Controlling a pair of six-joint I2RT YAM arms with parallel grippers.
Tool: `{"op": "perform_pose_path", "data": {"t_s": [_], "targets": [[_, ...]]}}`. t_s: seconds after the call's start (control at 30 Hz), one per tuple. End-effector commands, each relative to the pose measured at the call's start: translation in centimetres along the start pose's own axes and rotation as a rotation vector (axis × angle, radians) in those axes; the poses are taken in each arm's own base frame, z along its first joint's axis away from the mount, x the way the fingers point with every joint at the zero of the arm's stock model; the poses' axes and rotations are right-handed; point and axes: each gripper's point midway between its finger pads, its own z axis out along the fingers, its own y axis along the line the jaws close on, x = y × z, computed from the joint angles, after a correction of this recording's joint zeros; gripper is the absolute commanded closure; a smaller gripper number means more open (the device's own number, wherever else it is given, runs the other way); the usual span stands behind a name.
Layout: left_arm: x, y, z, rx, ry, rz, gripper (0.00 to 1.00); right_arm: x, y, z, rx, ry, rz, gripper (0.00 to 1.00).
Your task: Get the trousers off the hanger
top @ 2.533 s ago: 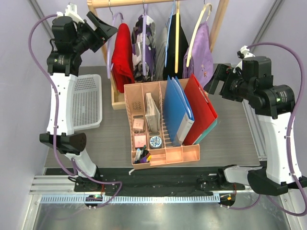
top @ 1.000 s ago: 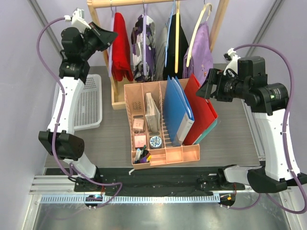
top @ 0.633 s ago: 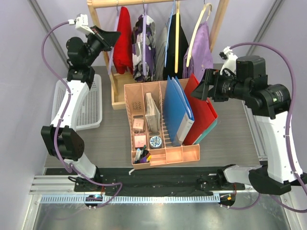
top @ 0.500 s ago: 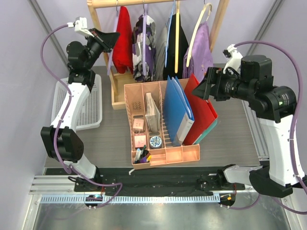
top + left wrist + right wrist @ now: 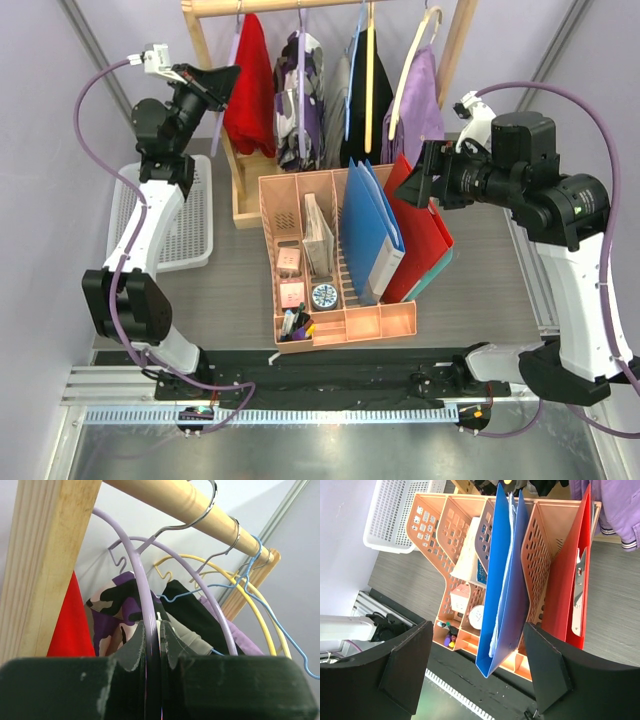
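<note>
The red trousers (image 5: 249,85) hang at the left end of the wooden rail (image 5: 330,5), draped on the pale lavender hanger (image 5: 233,45). My left gripper (image 5: 228,72) is raised beside them, shut on the hanger's sloping arm. In the left wrist view that lavender hanger (image 5: 136,565) runs down between the closed jaws of the left gripper (image 5: 152,647), and a strip of the trousers (image 5: 72,625) shows beside the wooden post. My right gripper (image 5: 418,185) stands open over the organiser's right side, holding nothing; the right wrist view shows the right gripper (image 5: 477,647) wide apart above the folders.
A peach desk organiser (image 5: 290,195) with blue and red folders stands mid-table. A white basket (image 5: 185,215) lies at the left. A purple-patterned garment (image 5: 300,85), a black one and a lilac one (image 5: 425,100) share the rail, with a yellow hanger (image 5: 260,615) and a light blue hanger (image 5: 280,630).
My left gripper has stayed about where it was and closed on the hanger, and the red trousers have shifted up. The right arm has edged slightly left.
</note>
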Motion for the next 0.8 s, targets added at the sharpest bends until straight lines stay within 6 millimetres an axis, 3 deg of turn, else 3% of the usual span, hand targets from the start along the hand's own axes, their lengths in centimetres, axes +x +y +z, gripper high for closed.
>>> {"op": "perform_pose_path", "data": {"t_s": [0.0,0.2,0.47,0.67,0.77], "targets": [[-9.9,-10.8,-0.9,0.361,-0.265,0.211,1.0,-1.0,0.3,-0.4,0.002,-0.04,-0.035,0.21],[-11.5,-12.2,-1.7,0.351,-0.271,0.212,1.0,-0.6,-0.3,0.1,0.03,-0.023,-0.025,0.21],[-13.5,-13.8,-3.3,0.292,-0.261,0.256,1.0,1.3,-1.0,1.9,0.039,0.072,0.012,0.21],[-14.1,-15.3,-5.1,0.313,-0.272,0.304,1.0,2.0,-1.7,1.4,0.057,0.026,0.014,0.21],[-14.5,-15.4,-5.6,0.278,-0.262,0.282,1.0,1.1,-1.9,0.8,0.082,-0.042,0.055,0.2]]}}
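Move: My left hand already pinches the side of the lilac hanger. Its hook sits over the wooden rail about 10 cm ahead, 3 right and 9 above. The red trousers hang some 8 cm ahead, 3 right and 10 below, the camouflage garment 11 cm farther right of them. From my open right hand the trousers are roughly 30 cm ahead, 34 left and 3 below; the blue folder is 10 ahead, 7 left and the red folder 12 ahead, 3 right, both some 22 below. Keeping the lilac hanger pinched, I edge my left hand slightly right and up, then draw it back towards me and up, about 5 cm back and 3.5 cm higher overall, lifting the hook off the wooden rail. Late on, my right hand sinks about 5 cm towards the folders, tipping a little further down, fingers still open and touching nothing. ##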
